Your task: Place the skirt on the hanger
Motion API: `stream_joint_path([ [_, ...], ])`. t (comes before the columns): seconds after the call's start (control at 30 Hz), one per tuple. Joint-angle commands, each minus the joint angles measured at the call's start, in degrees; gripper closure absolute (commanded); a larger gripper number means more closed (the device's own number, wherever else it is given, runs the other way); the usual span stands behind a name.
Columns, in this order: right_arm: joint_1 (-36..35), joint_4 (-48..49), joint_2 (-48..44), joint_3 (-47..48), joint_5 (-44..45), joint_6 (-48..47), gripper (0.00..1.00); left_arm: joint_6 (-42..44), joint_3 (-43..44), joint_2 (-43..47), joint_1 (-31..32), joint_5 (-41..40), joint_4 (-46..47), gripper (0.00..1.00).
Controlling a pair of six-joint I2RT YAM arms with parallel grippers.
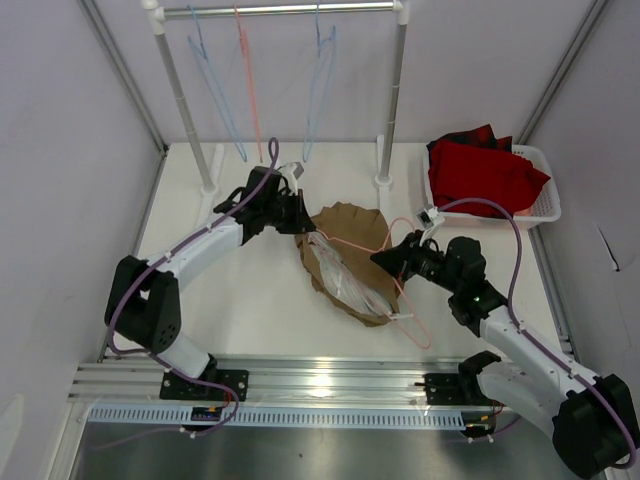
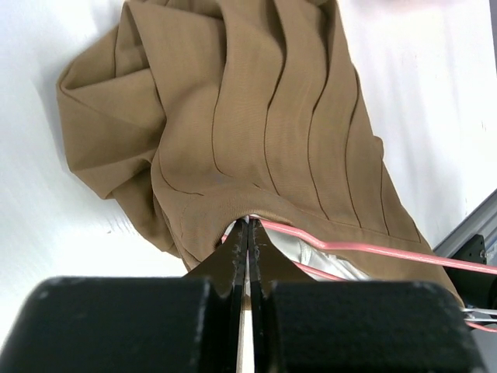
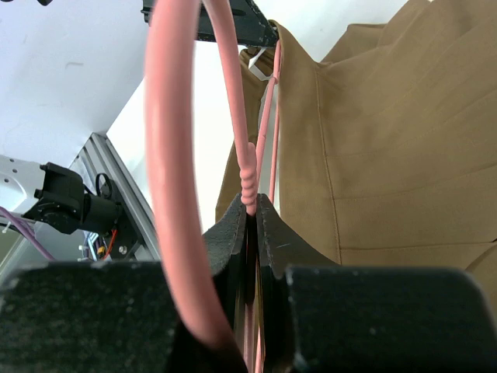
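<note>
The tan-brown skirt (image 1: 345, 262) lies crumpled mid-table, its pale lining showing. The salmon-pink hanger (image 1: 415, 320) runs through it, one wire end poking out toward the near edge. My left gripper (image 1: 302, 218) is at the skirt's far-left edge. In the left wrist view its jaws (image 2: 248, 227) are shut on the waistband of the skirt (image 2: 256, 116), which tents up over the tips, with the hanger's wire (image 2: 388, 249) just to the right. My right gripper (image 1: 386, 257) is at the skirt's right side, and there (image 3: 251, 200) it is shut on the hanger's twisted neck (image 3: 248, 175), beside the skirt (image 3: 388, 155).
A clothes rail (image 1: 280, 10) on two posts stands at the back, carrying light blue hangers (image 1: 318, 90) and one pink hanger (image 1: 247, 80). A white basket (image 1: 545, 205) with red cloth (image 1: 490, 170) sits at the right. The metal base rail (image 1: 320, 385) runs along the near edge.
</note>
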State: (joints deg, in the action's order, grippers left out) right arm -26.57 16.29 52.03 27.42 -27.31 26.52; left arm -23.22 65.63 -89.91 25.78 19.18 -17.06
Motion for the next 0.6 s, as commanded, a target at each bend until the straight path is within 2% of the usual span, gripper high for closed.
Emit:
stream_joint_path([
  [0.0,0.02,1.64,-2.37,4.13,-2.22,0.64,1.00,2.30,3.63,3.25,0.59,-1.78,-1.13,0.98],
  [0.57,0.02,-7.67,-6.32,12.74,-1.69,-2.70,1.00,6.43,13.82,5.80,2.70,-4.41,-8.60,1.00],
])
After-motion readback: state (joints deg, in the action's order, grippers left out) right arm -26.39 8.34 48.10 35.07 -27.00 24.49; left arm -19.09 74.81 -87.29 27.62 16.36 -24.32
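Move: The skirt is already threaded on the pink hanger, its middle about 9 cm right, 8 cm back and 7 cm below the left hand, which pinches the waistband at the hanger's end. From the right hand, gripping the hanger's neck, it lies 11 cm left, 1 cm ahead. The rail's middle is some 17 cm ahead, 5 cm left and 35 cm above the left hand; from the right, about 26 ahead, 26 left, 30 up. A blue hanger hangs 17 cm ahead of the left hand, roughly 1 cm right. The hanger and the skirt's waistband are raised almost straight up by both arms together, away from the table towards the height of the rail, about 6 cm at the left hand and 5 cm at the right. The left fingers keep their pinch on waistband and hanger end, the right keep hold of the neck; both hands tip slightly, 5 to 10 degrees, fingertips upward. ##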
